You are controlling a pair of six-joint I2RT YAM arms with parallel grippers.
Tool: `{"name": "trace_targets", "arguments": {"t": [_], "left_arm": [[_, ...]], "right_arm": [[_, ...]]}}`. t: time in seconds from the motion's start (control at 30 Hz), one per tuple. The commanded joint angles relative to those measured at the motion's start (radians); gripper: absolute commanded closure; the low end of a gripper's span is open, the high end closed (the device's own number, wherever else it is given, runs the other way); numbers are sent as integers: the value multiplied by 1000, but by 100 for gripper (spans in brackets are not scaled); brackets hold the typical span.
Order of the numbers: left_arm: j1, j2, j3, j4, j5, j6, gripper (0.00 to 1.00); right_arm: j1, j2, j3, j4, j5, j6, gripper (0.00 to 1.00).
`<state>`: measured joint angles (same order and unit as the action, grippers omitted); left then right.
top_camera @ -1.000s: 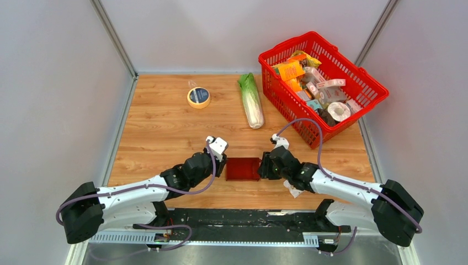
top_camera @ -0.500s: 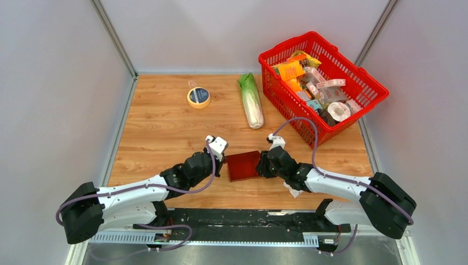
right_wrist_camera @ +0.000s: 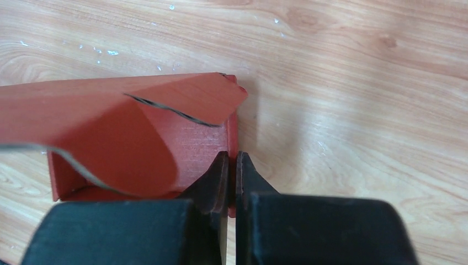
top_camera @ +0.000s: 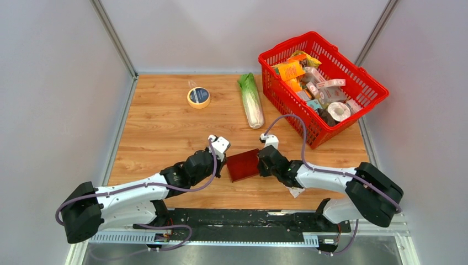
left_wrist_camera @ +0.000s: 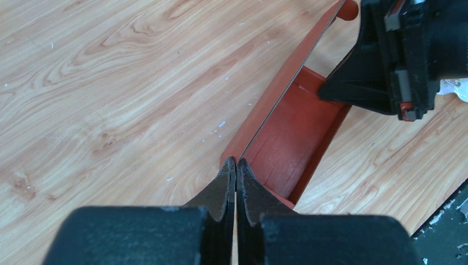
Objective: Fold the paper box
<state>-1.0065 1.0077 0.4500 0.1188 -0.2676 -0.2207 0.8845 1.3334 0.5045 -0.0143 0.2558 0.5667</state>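
The dark-red paper box (top_camera: 243,165) lies on the wooden table between my two grippers, its lid flap over the tray. My left gripper (top_camera: 223,163) is shut on the box's left edge; the left wrist view shows its jaws (left_wrist_camera: 236,164) pinching the edge of the raised lid flap. My right gripper (top_camera: 262,164) is shut on the right side wall; the right wrist view shows that wall between its jaws (right_wrist_camera: 232,160), with the curved lid flap (right_wrist_camera: 110,118) bent over the open tray.
A red plastic mesh basket (top_camera: 362,83) full of packaged goods stands at the back right. A wrapped cabbage (top_camera: 251,102) and a roll of tape (top_camera: 198,97) lie further back. A crumpled white scrap (top_camera: 294,191) lies under my right arm.
The box's lid flap has swung over the open tray, so the box now shows a flat tilted top. My right gripper has moved slightly down and forward at the box wall.
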Motion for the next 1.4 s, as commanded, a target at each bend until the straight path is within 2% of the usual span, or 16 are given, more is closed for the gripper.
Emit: {"name": "trace_targets", "arguments": {"t": [0.0,0.07,0.2,0.27,0.4,0.53,0.6,0.63,0.7,0.73,0.83,1.07,1.13,1.27,1.37], "left_arm": [[2,-14,73,-53,1,-6,100],[2,-11,93,-80,-1,-19,100],[2,-4,107,-107,-27,-98,100],[2,0,102,-110,-39,-127,100],[2,6,90,-96,-24,-166,100],[2,6,78,-97,-22,-172,100],[2,0,75,-102,-22,-171,100],[2,0,73,-103,-22,-170,100],[2,-6,73,-111,-28,-160,100],[3,-11,75,-113,-28,-155,100],[2,-21,75,-145,-30,-137,100],[2,-50,67,-173,-35,-118,100],[2,-52,65,-173,-33,-120,100],[2,-47,65,-179,-35,-124,100],[2,-46,73,-205,-48,-129,100]], "right_arm": [[47,81,83,-88,170,-28,100],[94,142,117,-134,233,-7,100],[189,288,265,-347,460,48,100],[240,381,313,-430,511,65,100],[294,495,384,-475,508,76,100],[297,500,388,-454,490,58,100],[295,461,371,-406,448,29,100],[294,443,367,-400,439,32,97],[277,377,352,-368,376,21,87],[271,350,345,-357,356,19,77],[255,235,327,-337,292,6,65],[215,-46,278,-343,134,-24,50],[199,-104,252,-342,111,-27,46],[174,-152,227,-398,152,-18,48],[114,-209,204,-505,191,94,49]]}}
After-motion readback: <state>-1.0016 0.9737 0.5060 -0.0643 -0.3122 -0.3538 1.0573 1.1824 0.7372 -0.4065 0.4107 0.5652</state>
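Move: The paper box's right end wall is already between the shut right fingers; the box's middle lies about 6 cm to that hand's left, 1 cm farther out and slightly below. A clear packet lies some 11 cm right of this hand and 7 cm back, and the cabbage about 25 cm ahead and 2 cm left. From the left hand, which holds the raised lid's left corner, the box's middle is roughly 6 cm right, 2 cm back and 8 cm below. The box's right end wall stays pinched while the right hand works about 2 cm left and 1 cm forward, rolling its left side down by some 30 degrees; the fingers then open to half, let go and rise roughly 8 cm off the wall, drawing back and rolling almost level again. The left hand keeps its pinch on the lid corner, easing slightly left. ##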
